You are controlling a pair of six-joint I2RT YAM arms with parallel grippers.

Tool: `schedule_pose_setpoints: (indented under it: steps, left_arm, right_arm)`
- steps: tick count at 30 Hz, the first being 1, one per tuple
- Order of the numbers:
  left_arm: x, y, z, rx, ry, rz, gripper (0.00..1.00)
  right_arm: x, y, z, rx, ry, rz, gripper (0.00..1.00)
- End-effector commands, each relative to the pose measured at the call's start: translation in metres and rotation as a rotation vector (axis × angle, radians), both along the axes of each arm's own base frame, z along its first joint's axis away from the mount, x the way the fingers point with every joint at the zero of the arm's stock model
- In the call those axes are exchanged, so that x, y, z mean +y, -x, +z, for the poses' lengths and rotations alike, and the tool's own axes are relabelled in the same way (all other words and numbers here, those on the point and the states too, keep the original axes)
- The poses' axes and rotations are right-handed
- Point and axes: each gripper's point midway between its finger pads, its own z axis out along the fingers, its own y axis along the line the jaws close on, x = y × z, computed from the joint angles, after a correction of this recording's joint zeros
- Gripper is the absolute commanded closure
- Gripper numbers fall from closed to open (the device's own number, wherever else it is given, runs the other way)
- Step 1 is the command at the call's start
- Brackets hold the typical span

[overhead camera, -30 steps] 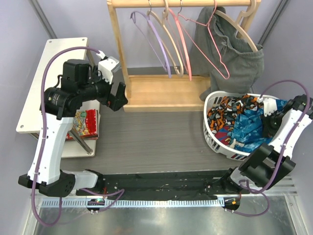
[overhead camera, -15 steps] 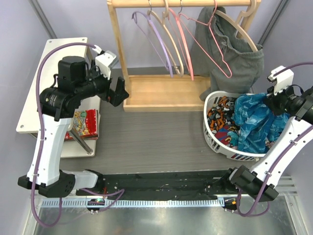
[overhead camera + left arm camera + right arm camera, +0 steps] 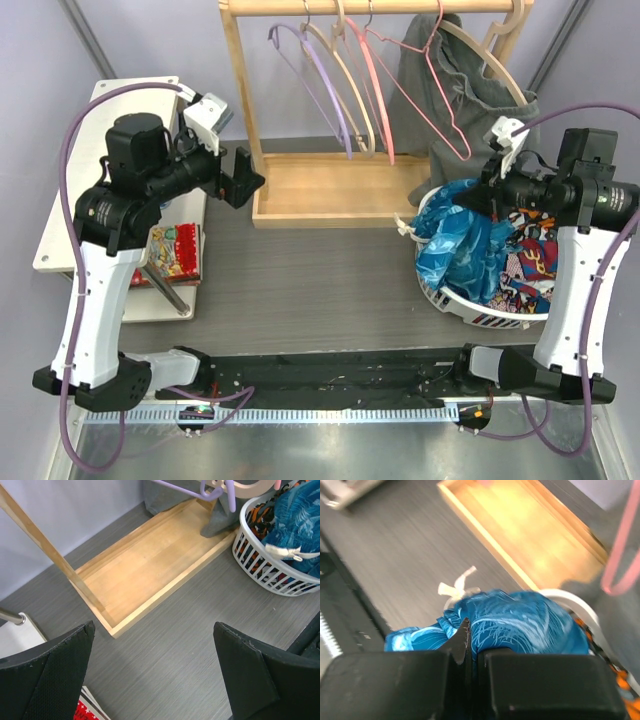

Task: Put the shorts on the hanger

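Observation:
The blue leaf-print shorts (image 3: 462,240) hang bunched over the left side of the white basket (image 3: 440,292), white drawstring dangling at their left edge. My right gripper (image 3: 492,186) is shut on their top fold; up close the fabric (image 3: 530,620) is pinched between the closed jaws of that gripper (image 3: 472,640). The thin pink wire hanger (image 3: 416,97) hangs on the rack rail, up and to the left of this gripper. My left gripper (image 3: 243,177) is open and empty by the rack's left post. Its view shows the grey table between the fingers of the left gripper (image 3: 154,630), and the shorts (image 3: 300,515) at far right.
A wooden rack with a tray base (image 3: 330,190) stands at the back. It carries a purple hanger (image 3: 322,85), a salmon hanger (image 3: 368,85) and a grey garment (image 3: 485,110) on a wooden hanger. Orange-navy clothes (image 3: 530,265) lie in the basket. A white side shelf (image 3: 90,150) holds a red book (image 3: 176,250).
My right gripper has lifted the shorts higher and carried them to the left side of the basket. The left gripper has drifted slightly back, still open.

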Motion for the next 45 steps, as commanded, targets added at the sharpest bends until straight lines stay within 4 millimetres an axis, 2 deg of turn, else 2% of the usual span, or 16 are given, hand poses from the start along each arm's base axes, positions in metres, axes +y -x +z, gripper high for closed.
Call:
schedule_pose_setpoints:
  steps: [1,5,14,24,30,31,32,33,34,35,36,37,40,41,43,45]
  left_arm:
    - [-0.003,-0.005,0.019,-0.065,0.053,0.016,0.00]
    - [0.003,-0.016,0.021,-0.076,0.053,0.077,0.00]
    - [0.027,-0.033,0.041,-0.141,0.074,0.249,0.00]
    - [0.084,-0.050,0.043,-0.145,0.071,0.540,0.01]
    - [0.077,-0.040,0.030,-0.118,0.047,0.477,0.02]
    - [0.076,-0.037,0.023,-0.094,0.036,0.464,0.02]
    - [0.068,-0.033,0.018,-0.070,0.037,0.418,0.02]
    - [0.062,-0.029,0.013,-0.065,0.008,0.363,0.02]
    - [0.059,-0.022,-0.001,-0.032,-0.048,0.306,0.03]
    - [0.043,-0.013,-0.007,-0.015,-0.064,0.186,0.04]
    - [0.039,-0.007,-0.018,0.006,-0.095,0.132,0.05]
    - [0.037,-0.003,-0.028,0.013,-0.147,0.077,0.05]
    - [0.032,0.015,-0.067,0.136,-0.246,-0.027,0.04]
    - [0.033,0.024,-0.084,0.189,-0.302,-0.069,0.04]
    - [0.033,0.030,-0.096,0.226,-0.326,-0.096,0.04]
    - [0.031,0.033,-0.097,0.227,-0.305,-0.103,0.02]
  right_arm:
    - [0.051,0.036,0.046,-0.032,-0.163,0.159,0.99]
    - [0.076,0.038,0.076,-0.146,-0.236,0.234,0.99]
    - [0.144,0.056,0.100,-0.128,-0.360,0.428,0.99]
    - [0.234,0.056,0.087,-0.170,-0.265,0.576,0.99]
    - [0.261,0.086,0.032,-0.167,-0.134,0.737,0.99]
    - [0.260,0.086,0.002,-0.116,-0.101,0.737,0.99]
    - [0.253,0.088,-0.001,-0.145,-0.093,0.728,0.99]
    - [0.248,0.088,-0.038,-0.101,-0.038,0.729,0.99]
    - [0.242,0.084,-0.055,-0.140,0.012,0.724,0.99]
    - [0.233,0.074,-0.066,-0.191,0.065,0.670,0.94]
    - [0.223,0.069,-0.110,-0.145,0.153,0.644,0.85]
    - [0.214,0.063,-0.130,-0.180,0.233,0.652,0.80]
    - [0.180,0.068,-0.187,-0.090,0.391,0.679,0.49]
    - [0.167,0.082,-0.200,-0.053,0.451,0.744,0.23]
    - [0.161,0.091,-0.199,-0.045,0.455,0.776,0.09]
    - [0.165,0.090,-0.184,-0.083,0.444,0.798,0.04]
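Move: The right hand holds the blue shorts, still hanging over the near-left part of the basket, whose middle lies about 10 cm to its right, 1 cm farther out and 25 cm below. It takes them to the bare floor some 24 cm to its left, 6 cm back and 30 cm down; the wooden rack tray's middle is 26 cm ahead and 27 cm left. From the left hand, that floor patch lies about 22 cm right, 9 cm back and 37 cm down. The right hand, its fingers still shut on the shorts, swings them out of the basket some 26 cm to the left, rising about 7 cm on the way and drawing back, then plunges towards the floor while doubling back about 10 cm to the right, the fingers spreading wide to let go on the way down, with the wrist turned some 40 degrees counter-clockwise and tipped to point more steeply down. The empty, open left hand meanwhile drifts forward and left, turning counter-clockwise, then swings back and sinks to finish about 8 cm lower. ##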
